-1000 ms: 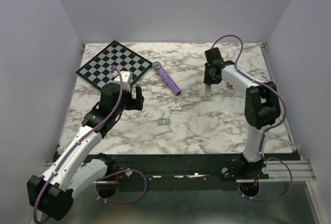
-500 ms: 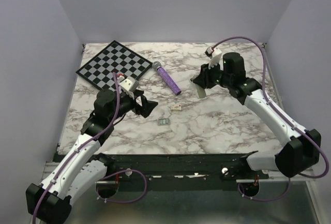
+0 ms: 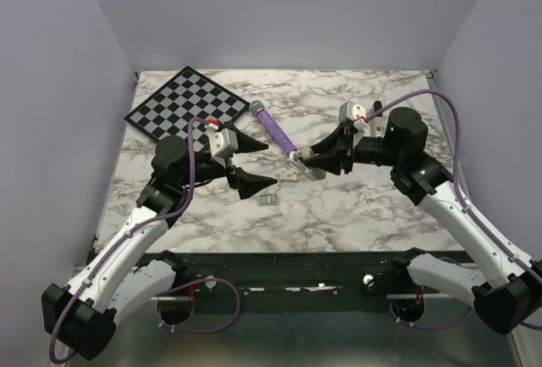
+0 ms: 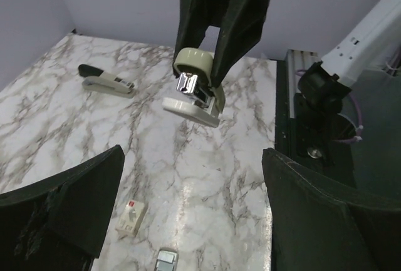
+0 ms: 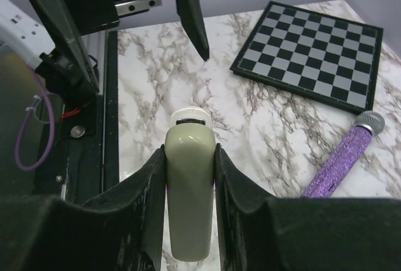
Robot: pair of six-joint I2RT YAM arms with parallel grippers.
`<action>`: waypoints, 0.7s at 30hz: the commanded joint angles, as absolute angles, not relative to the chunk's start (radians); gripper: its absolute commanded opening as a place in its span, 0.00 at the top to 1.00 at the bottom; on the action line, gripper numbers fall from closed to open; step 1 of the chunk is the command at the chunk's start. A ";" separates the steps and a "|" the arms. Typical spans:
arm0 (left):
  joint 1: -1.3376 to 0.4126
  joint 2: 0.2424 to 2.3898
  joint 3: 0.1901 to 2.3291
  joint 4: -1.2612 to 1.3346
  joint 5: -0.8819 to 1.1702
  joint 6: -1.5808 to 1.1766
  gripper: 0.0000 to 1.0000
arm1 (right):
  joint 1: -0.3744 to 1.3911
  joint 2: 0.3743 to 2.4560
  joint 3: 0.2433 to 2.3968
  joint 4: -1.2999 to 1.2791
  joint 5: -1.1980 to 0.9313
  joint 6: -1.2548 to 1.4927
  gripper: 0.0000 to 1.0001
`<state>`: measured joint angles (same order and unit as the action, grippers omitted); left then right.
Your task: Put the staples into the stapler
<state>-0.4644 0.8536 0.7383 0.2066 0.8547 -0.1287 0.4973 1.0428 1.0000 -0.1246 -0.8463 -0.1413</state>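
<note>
My right gripper (image 3: 320, 162) is shut on a pale green stapler (image 3: 306, 164) with a white base, held above the table's middle with its nose toward the left arm. In the right wrist view the stapler (image 5: 188, 189) sits between both fingers of that gripper (image 5: 189, 152). Seen from the left wrist, the stapler (image 4: 194, 92) shows its chrome front. The staples (image 3: 268, 201), a small silver-grey block, lie on the marble below and between the arms, and show low in the left wrist view as staples (image 4: 166, 260). My left gripper (image 3: 261, 164) stands wide open, facing the stapler, nothing between its fingers (image 4: 62, 214).
A small cream box (image 3: 289, 175) lies just behind the staples, also seen as the box (image 4: 131, 216). A purple glitter microphone (image 3: 275, 130) and a chessboard (image 3: 190, 106) lie at the back left. A second, black and grey stapler (image 4: 106, 83) rests on the table beyond.
The right arm has swung the stapler from upright at the back right up and left toward the table's middle, now tilted. The left gripper has moved right toward it, still open.
</note>
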 commanded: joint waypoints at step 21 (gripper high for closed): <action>-0.634 1.042 0.876 0.264 0.985 -0.063 0.30 | 0.552 0.999 0.953 0.064 -1.055 -0.150 0.99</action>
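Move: About 8 cm to the left hand's right, 1 cm ahead and roughly level with it, is the pale green stapler, open nose towards that hand. The right hand already grips it, its middle within 1 cm or so of that hand's fingers. Some 28 cm below the left hand, the grey staple case lies about level fore and aft and 2 cm to its left, the beige box 8 cm ahead and 4 cm to its right. Closing in on the held stapler, the empty left hand goes about 5 cm right and 2.5 cm back, turning some 15 degrees clockwise and narrowing its wide-open fingers by roughly a quarter, one on each side of the open nose. The right hand keeps its grip, drawing the stapler some 4 cm back and slightly left with a small counter-clockwise turn. ##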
